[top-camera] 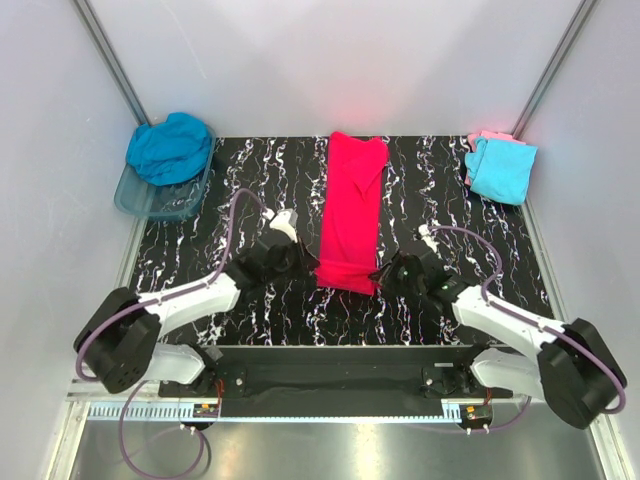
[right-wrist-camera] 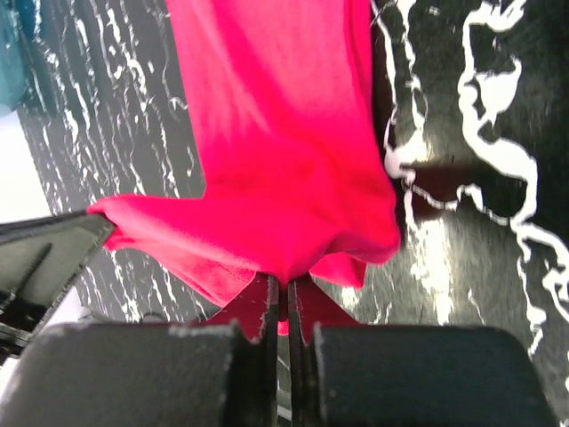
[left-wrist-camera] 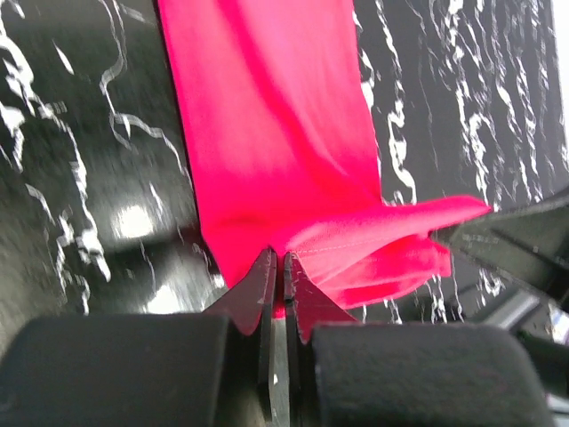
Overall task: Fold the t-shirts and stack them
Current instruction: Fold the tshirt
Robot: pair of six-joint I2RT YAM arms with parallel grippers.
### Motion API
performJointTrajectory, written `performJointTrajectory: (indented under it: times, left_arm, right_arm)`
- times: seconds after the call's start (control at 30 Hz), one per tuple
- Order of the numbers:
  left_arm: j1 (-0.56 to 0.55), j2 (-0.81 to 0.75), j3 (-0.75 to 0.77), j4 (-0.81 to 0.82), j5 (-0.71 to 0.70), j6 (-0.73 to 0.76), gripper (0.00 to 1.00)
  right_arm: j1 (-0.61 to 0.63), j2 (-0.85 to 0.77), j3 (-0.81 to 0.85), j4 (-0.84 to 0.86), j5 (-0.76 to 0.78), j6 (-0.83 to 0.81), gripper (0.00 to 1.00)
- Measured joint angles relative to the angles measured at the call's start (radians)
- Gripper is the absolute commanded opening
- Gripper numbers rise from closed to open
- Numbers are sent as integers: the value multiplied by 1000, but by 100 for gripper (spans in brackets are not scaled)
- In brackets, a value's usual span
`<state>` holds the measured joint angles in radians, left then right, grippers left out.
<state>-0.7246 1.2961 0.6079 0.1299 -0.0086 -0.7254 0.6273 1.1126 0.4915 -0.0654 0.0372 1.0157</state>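
Observation:
A bright pink-red t-shirt [top-camera: 352,205] lies folded into a long narrow strip down the middle of the black marbled table, its near end lifted a little. My left gripper [top-camera: 312,266] is shut on that end's left corner, the cloth [left-wrist-camera: 293,133] pinched between its jaws at the left gripper [left-wrist-camera: 279,267]. My right gripper [top-camera: 380,272] is shut on the right corner, where the pink-red cloth [right-wrist-camera: 284,151] bunches over the right gripper [right-wrist-camera: 284,286]. A teal-blue t-shirt [top-camera: 170,147] is heaped at the far left. A light cyan t-shirt [top-camera: 500,168] lies folded on a pale pink one [top-camera: 487,137] at the far right.
A clear bluish plastic tub [top-camera: 160,198] holds the teal-blue heap at the far left corner. White walls with metal posts close in the back and both sides. The arm bases stand on a rail [top-camera: 330,375] at the near edge.

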Motion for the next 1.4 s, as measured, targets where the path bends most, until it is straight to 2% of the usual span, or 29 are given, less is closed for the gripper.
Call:
performJointTrajectory:
  times: [0.37, 0.73, 0.93, 0.97, 1.0, 1.03, 1.1, 1.13, 1.2, 1.4]
  left_arm:
    - [111, 299, 283, -9, 82, 68, 0]
    - [209, 451, 484, -57, 145, 115, 0]
    - [233, 552, 595, -94, 171, 137, 2]
    - [236, 569, 613, -106, 176, 142, 7]
    - [238, 587, 631, -113, 181, 145, 23]
    - [241, 601, 645, -119, 185, 153, 30]
    - [246, 633, 679, -134, 193, 157, 42]
    - [249, 640, 688, -138, 194, 161, 45]
    - [255, 645, 696, -148, 196, 161, 50]
    - [261, 607, 723, -205, 192, 173, 52]
  right_arm:
    - [-162, 207, 132, 97, -81, -37, 0]
    - [-262, 496, 371, 176, -164, -51, 0]
    - [-288, 617, 431, 204, -181, -52, 0]
    - [-293, 635, 441, 207, -184, -53, 4]
    - [-297, 653, 451, 211, -189, -55, 34]
    - [-302, 671, 463, 214, -193, -52, 49]
    - [-309, 702, 485, 226, -198, -63, 65]
    - [-314, 716, 498, 230, -199, -72, 74]
    - [-318, 727, 521, 232, -204, -92, 76]
    - [-325, 702, 625, 230, -215, -145, 74]
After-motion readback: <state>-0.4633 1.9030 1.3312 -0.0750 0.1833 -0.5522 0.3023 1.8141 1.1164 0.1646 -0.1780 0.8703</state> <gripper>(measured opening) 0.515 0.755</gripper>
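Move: Both hands still pinch the hem corners of the red t-shirt's strip, some 16 cm apart. The spot for the hem, halfway up the strip, lies about 16 cm ahead of the left gripper, 10 cm to its right and 4 below; from the right gripper, 19 cm ahead, 7 left and 4 below. The collar end is roughly 33 cm ahead of the left gripper and 12 right; the near fold edge is some 6 cm behind the left gripper and 9 right. Carry the hem with both grippers together, shut on its corners, nearly level and forward over the strip towards the collar end, about 18 cm. Dip a couple of centimetres at the end and open both, the right wider, to let go of the cloth; then raise the right some 5 cm while it keeps going forward, and the left only about 2 cm. ##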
